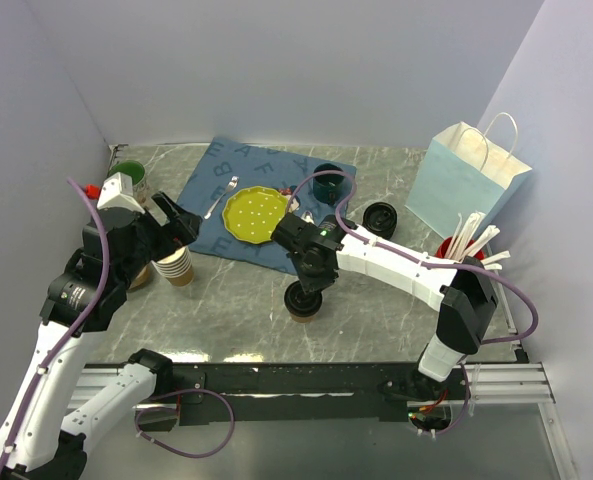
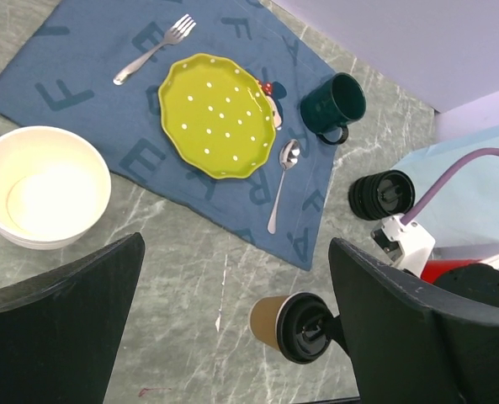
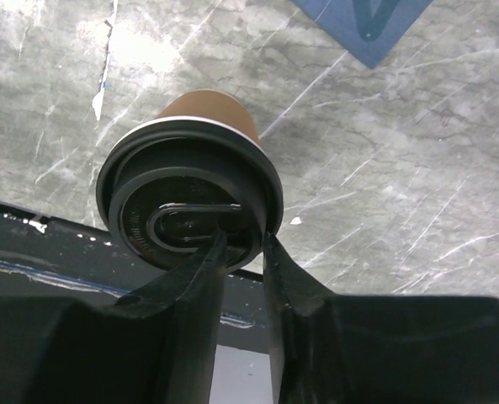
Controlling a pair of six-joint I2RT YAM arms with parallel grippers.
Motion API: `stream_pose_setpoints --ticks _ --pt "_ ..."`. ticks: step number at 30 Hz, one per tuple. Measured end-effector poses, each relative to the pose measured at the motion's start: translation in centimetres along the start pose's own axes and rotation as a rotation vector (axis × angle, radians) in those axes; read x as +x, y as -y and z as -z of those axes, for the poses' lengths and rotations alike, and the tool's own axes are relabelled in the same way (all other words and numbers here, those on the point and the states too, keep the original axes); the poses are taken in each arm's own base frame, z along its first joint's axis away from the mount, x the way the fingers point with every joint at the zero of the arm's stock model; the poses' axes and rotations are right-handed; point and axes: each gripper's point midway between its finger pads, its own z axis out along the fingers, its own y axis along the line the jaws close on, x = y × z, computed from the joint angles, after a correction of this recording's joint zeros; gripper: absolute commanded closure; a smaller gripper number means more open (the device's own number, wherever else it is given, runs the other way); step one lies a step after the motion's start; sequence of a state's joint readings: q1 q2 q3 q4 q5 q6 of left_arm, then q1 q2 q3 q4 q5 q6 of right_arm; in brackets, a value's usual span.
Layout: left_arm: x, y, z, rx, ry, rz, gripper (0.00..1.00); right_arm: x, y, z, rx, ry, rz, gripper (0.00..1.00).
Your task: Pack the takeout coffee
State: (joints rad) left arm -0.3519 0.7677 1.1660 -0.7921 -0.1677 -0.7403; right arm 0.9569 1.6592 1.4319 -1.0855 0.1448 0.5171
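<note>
The takeout coffee is a brown paper cup with a black lid, standing upright on the grey marble table near its front edge. It shows in the left wrist view and fills the right wrist view. My right gripper reaches down onto the lid. Its jaws stand slightly apart astride the lid's rim, one fingertip on the lid's top and the other just outside the rim. My left gripper hovers wide open at the left, above the table and holding nothing.
A stack of lidless paper cups stands under the left gripper. A blue placemat carries a yellow plate, fork and spoon. A dark green mug, a stack of black lids, a light-blue paper bag and a red holder of stirrers stand behind and to the right.
</note>
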Motion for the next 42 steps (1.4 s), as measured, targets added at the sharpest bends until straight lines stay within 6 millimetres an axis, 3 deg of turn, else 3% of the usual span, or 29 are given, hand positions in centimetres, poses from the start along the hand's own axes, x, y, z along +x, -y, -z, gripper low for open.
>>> stream_pose_setpoints --ticks 5,11,16,19,23,29,36,42 --pt "0.5 0.3 -0.1 0.02 -0.025 0.0 0.01 0.1 -0.2 0.2 -0.019 -0.007 -0.01 0.64" --pt "3.1 1.2 -1.4 0.083 -0.132 0.0 0.13 -0.5 0.4 1.8 -0.076 0.018 -0.052 0.53" --pt "7.8 2.6 -3.9 0.187 -0.336 0.012 0.23 -1.7 1.0 4.7 -0.297 0.104 -0.12 0.43" --pt "12.0 2.6 -6.0 0.215 -0.494 0.03 0.25 -1.5 1.5 5.4 -0.426 0.134 -0.15 0.36" --pt "17.2 3.0 -6.8 0.25 -0.676 0.03 0.28 -1.0 1.1 5.2 -0.56 0.111 -0.119 0.31" --pt "21.9 5.9 -6.3 0.365 -0.802 -0.022 0.38 -1.3 0.5 4.5 -0.671 0.088 -0.062 0.28" --pt "25.9 5.9 -7.0 0.364 -0.886 -0.054 0.44 -1.2 0.6 2.4 -0.698 0.031 -0.023 0.31" --pt "27.2 5.0 -7.4 0.337 -0.898 -0.064 0.46 -0.9 0.4 0.8 -0.714 -0.016 0.008 0.34"
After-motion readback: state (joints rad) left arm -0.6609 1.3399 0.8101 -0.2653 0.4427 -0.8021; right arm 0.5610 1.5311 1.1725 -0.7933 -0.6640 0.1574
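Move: The lidded coffee cup stands about 24 cm to the right of the left hand, some 6 cm back and 24 cm below it. The stacked paper cups are 2 cm ahead and 4 cm left of that hand, and the green plate 18 cm ahead, 13 cm right. From the right hand, the lidded cup's middle is about 2 cm left, level fore and aft, 5 cm below; the black lids lie 19 cm ahead, 16 cm right. Sweeping right and down, about 20 cm each way, the left hand comes in to the lidded cup's left side, turning some 45 degrees clockwise, tipping down and narrowing its wide-open fingers to about half. The right hand lifts off the lid by about 6 cm, rolls its fingers to slant leftward, opens them to about two-thirds, then sinks most of the way back to the lid's right side. ##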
